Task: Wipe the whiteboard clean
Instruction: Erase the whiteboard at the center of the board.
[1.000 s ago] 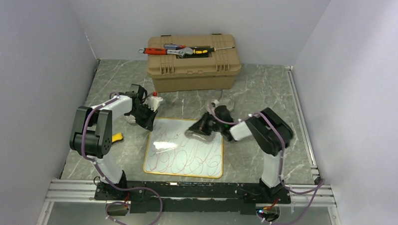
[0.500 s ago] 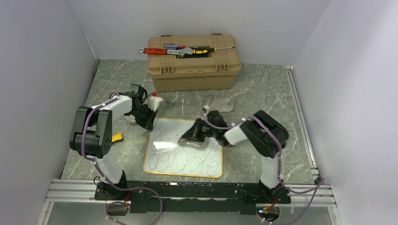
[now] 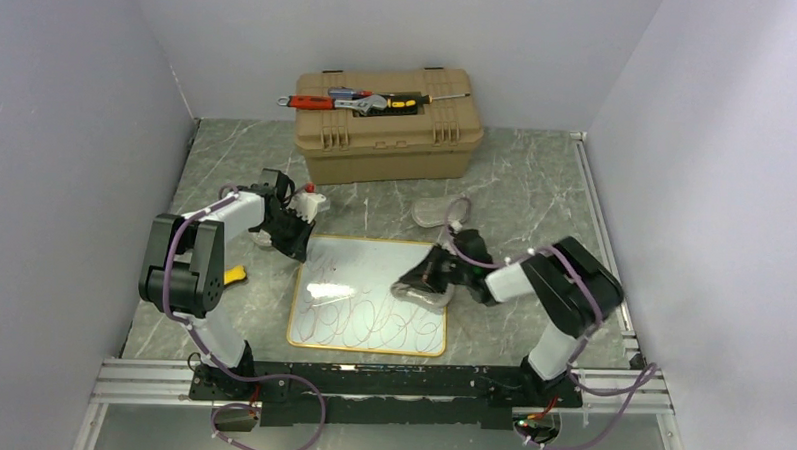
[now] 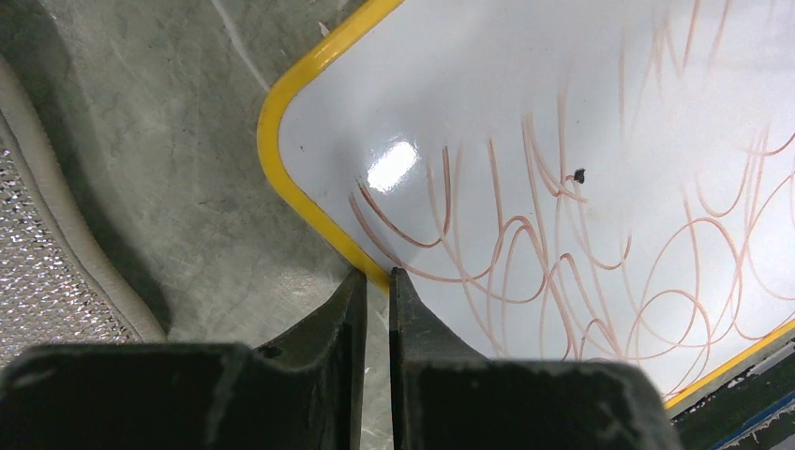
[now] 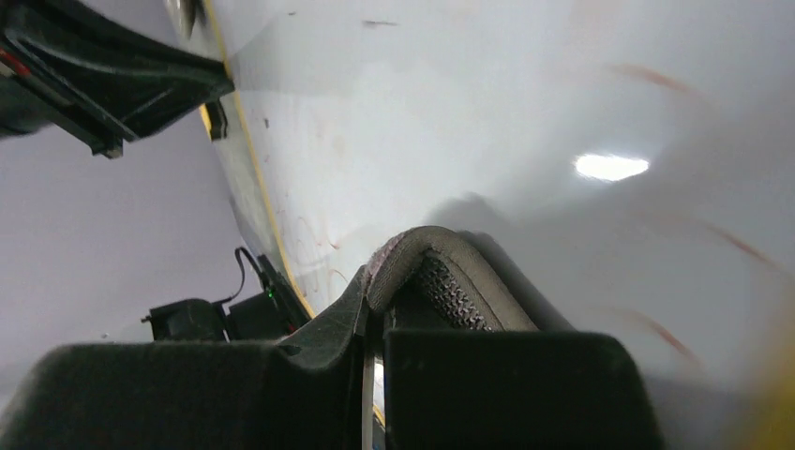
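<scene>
The whiteboard (image 3: 365, 256) lies flat on the marble table, white with a yellow rim. Reddish scribbles (image 3: 371, 322) cover its near half, and the far half looks mostly wiped. My left gripper (image 3: 296, 249) is shut on the rim at the far left corner; in the left wrist view its fingertips (image 4: 375, 275) pinch the yellow edge (image 4: 309, 211). Low over the board's right side, my right gripper (image 3: 436, 276) is shut on a grey cloth (image 3: 416, 289). The right wrist view shows the folded cloth (image 5: 441, 272) pressed on the glossy whiteboard (image 5: 487, 103).
A tan toolbox (image 3: 388, 135) stands at the back with a wrench and screwdrivers (image 3: 354, 101) on its lid. Another grey pad (image 3: 430, 213) lies behind the board, and a meshed grey cloth (image 4: 42, 244) beside its left corner. A yellow item (image 3: 235, 274) sits by the left arm.
My right gripper swept the cloth left across the board's middle, then back right and nearer, to the right edge. The left gripper has not moved.
</scene>
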`<state>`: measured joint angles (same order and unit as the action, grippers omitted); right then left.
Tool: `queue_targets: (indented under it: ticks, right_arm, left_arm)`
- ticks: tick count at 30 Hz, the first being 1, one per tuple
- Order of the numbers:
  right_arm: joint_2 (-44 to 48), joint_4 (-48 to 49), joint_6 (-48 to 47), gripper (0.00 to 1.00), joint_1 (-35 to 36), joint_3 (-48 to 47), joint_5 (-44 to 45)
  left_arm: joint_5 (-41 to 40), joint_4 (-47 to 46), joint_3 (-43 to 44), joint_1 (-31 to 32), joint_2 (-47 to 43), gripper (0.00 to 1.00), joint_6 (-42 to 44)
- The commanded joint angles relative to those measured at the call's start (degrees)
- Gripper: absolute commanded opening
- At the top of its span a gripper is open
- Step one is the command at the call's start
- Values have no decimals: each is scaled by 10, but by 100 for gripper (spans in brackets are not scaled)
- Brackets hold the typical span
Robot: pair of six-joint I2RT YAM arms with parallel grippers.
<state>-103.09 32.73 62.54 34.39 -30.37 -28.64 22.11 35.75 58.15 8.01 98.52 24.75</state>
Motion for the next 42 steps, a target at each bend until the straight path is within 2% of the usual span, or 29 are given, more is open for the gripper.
queue_targets:
  ticks: [1,3,6,10,12,13,15,20,23,25,27,32,36,38,42]
  right_arm:
    - [2,-213,-60,0,-34,127,151]
    - [-34,-189,-43,0,2,98,126]
    - [-117,-197,-26,0,91,-49,100]
    - [-228,-273,-48,0,180,-269,78]
    - [-244,-315,-81,0,197,-320,73]
    - [-240,-317,-88,0,198,-315,66]
    - [-203,-303,-88,0,189,-242,64]
    - [-43,-224,-47,0,101,68,89]
    - [25,-215,-47,0,47,179,118]
    - [19,-218,-45,0,49,158,122]
    - [-20,-231,-38,0,69,85,117]
    - [-188,-310,-48,0,171,-231,100]
    - [-291,-339,-38,0,174,-389,89]
    - [-298,-342,-33,0,143,-395,103]
    - [-214,-281,-12,0,45,-273,152]
  left_arm:
    - [6,-10,-34,18,24,8,21]
    - [8,-10,-33,18,24,8,21]
    - [8,-8,-33,19,24,8,22]
    - [6,-7,-30,18,23,8,21]
    - [6,-8,-29,18,24,8,20]
    - [4,-8,-29,18,25,8,20]
    - [4,-7,-29,18,27,8,22]
    - [2,-9,-35,18,19,8,27]
    - [5,-9,-39,18,13,8,31]
    - [7,-10,-41,18,9,8,32]
    - [10,-12,-44,18,6,8,31]
    - [16,-12,-43,18,5,8,26]
    - [18,-10,-42,17,2,8,26]
    - [17,-8,-43,17,0,8,27]
    - [14,-6,-51,17,-15,8,34]
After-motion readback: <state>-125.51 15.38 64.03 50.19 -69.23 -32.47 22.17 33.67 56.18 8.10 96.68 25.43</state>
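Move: The right hand already holds the eraser on the whiteboard; the board's centre lies about 7 cm to its left, 3 cm back and practically at its height. The remaining scribbles centre some 9 cm back and 6 cm left of it, and the spare grey pad lies 16 cm ahead and 8 cm right. From the left hand, resting at the board's left edge, the board's centre is about 15 cm right and 7 cm back. Right hand rubs the held eraser across the board: some 17 cm left, right and backward, then left again. ##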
